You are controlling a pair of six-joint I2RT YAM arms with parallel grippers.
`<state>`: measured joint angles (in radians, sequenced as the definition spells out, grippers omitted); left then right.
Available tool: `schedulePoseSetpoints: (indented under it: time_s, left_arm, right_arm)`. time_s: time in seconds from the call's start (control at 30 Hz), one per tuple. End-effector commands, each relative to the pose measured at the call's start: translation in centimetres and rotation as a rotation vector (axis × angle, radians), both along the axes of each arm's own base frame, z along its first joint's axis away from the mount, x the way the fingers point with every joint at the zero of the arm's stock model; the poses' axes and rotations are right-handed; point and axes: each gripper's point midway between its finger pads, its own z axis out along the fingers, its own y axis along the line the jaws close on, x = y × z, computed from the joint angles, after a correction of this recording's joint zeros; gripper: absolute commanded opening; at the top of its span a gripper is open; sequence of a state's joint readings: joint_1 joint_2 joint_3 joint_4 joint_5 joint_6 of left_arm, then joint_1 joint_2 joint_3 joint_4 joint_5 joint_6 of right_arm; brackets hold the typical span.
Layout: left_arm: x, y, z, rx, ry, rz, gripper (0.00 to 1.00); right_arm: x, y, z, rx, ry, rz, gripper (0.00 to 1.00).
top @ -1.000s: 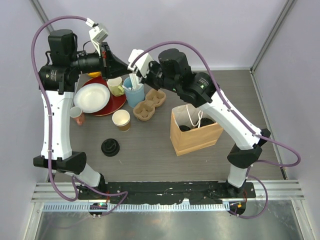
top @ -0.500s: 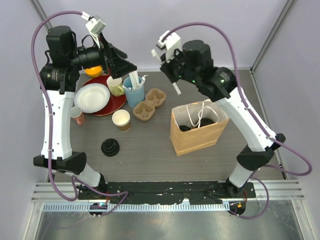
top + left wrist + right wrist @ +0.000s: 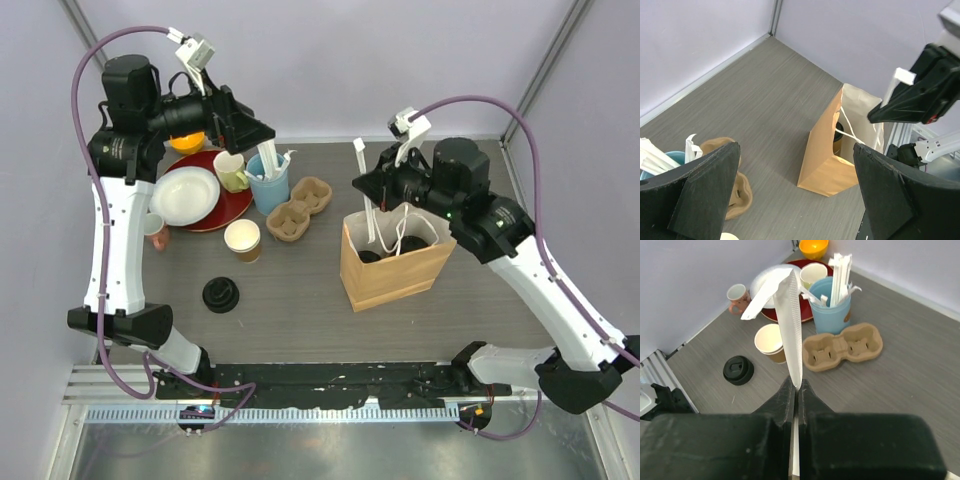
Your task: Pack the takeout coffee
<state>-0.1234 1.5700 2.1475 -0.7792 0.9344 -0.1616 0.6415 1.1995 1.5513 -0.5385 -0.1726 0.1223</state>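
Observation:
Two takeout coffee cups with black lids [image 3: 370,256] [image 3: 412,243] stand inside the open brown paper bag [image 3: 392,275]; the left wrist view shows one [image 3: 838,136]. Another kraft cup [image 3: 242,240] [image 3: 771,342] stands open on the table, a black lid [image 3: 220,294] [image 3: 738,370] lying near it. My right gripper [image 3: 373,192] [image 3: 797,385] is shut on a white paper-wrapped stick [image 3: 361,165] [image 3: 791,315], held upright over the bag's left rim. My left gripper [image 3: 258,135] [image 3: 796,150] hangs open and empty above the blue cup [image 3: 268,182].
The blue cup of white sticks [image 3: 830,305] stands beside a cardboard cup carrier [image 3: 298,208] [image 3: 842,346]. Behind are a yellow-green mug [image 3: 232,172], a white plate [image 3: 184,195] on a red one, an orange bowl [image 3: 185,142] and a small pink cup [image 3: 155,230].
My right arm swung from the blue cup across to the bag, carrying the white stick. My left gripper opened and stayed above the blue cup.

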Motion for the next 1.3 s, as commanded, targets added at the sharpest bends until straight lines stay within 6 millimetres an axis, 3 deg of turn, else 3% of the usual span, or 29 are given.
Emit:
schedulePoseSetpoints:
  time_s: [0.0,0.1,0.43,0.53,0.57,0.67,0.87,0.97,1.0,1.07,1.13,1.17,1.27]
  left_arm:
    - [-1.0,0.2,1.2,0.001,-0.062,-0.002,1.00]
    - [-0.7,0.2,0.6,0.006,-0.045,0.002,1.00]
    - [-0.7,0.4,0.2,0.032,-0.058,0.006,1.00]
    - [-0.7,0.3,0.1,0.035,-0.061,0.002,1.00]
    - [-0.7,0.4,0.1,0.036,-0.064,0.001,1.00]
    - [-0.7,0.3,0.1,0.039,-0.071,-0.004,1.00]
    - [-0.2,0.4,-0.5,0.043,-0.053,0.006,1.00]
    - [1.7,1.4,-2.7,0.077,0.013,0.112,1.00]
    - [3.0,2.3,-4.4,0.112,0.052,0.191,1.00]
    - [4.9,3.5,-7.2,0.174,0.118,0.274,0.97]
    - [6.2,5.1,-10.3,0.269,0.186,0.360,0.86]
    - [7.2,5.5,-12.2,0.304,0.230,0.377,0.69]
    - [9.3,7.1,-16.0,0.411,0.292,0.443,0.53]
  right_arm:
    - [0.9,1.0,-1.2,0.043,-0.001,0.005,0.01]
    - [1.1,1.8,-2.9,0.031,0.038,0.030,0.01]
    - [0.7,1.3,-8.1,-0.033,0.128,0.017,0.05]
    - [0.4,1.1,-8.5,-0.018,0.148,0.006,0.22]
    - [0.5,0.9,-8.6,-0.019,0.150,-0.005,0.39]
    - [0.1,0.3,-8.2,-0.009,0.134,-0.023,0.56]
    - [-0.1,-0.9,-6.7,0.011,0.091,-0.062,0.63]
    - [0.2,-1.0,-5.2,0.024,0.061,-0.072,0.66]
    - [0.2,-0.9,-3.7,0.043,0.037,-0.069,0.66]
    - [0.8,-0.5,-2.7,0.051,0.028,-0.069,0.67]
    - [1.1,-0.2,-0.3,0.075,-0.013,-0.065,0.68]
    - [1.3,-0.1,0.3,0.076,-0.028,-0.062,0.68]
    - [2.2,0.6,1.7,0.080,-0.053,-0.054,0.67]
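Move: The right hand, still pinching the upright wrapped straw, has the paper bag's middle about 4 cm ahead, 8 cm to its right and 30 cm below; the near-side lidded cup inside is roughly 4 cm ahead, 2 cm right and 33 cm below. The cup carrier stands some 25 cm ahead of this hand and 13 cm left. From the left hand, the straws in the blue bucket are about 22 cm ahead, 7 cm left and 34 cm below; the carrier is about 20 cm ahead, 1 cm right. The right hand sinks about 12 cm almost straight down over the bag's left end, fingers dipping slightly more downward, opens to let go of the straw into the bag, then rises some 9 cm with empty, open fingers. The left hand, open and empty, barely moves until late, then sweeps down about 10 cm as well as forward and left towards the straws in the blue bucket, turning about 20 degrees counter-clockwise and tipping down while its fingers begin to close on nothing yet. ##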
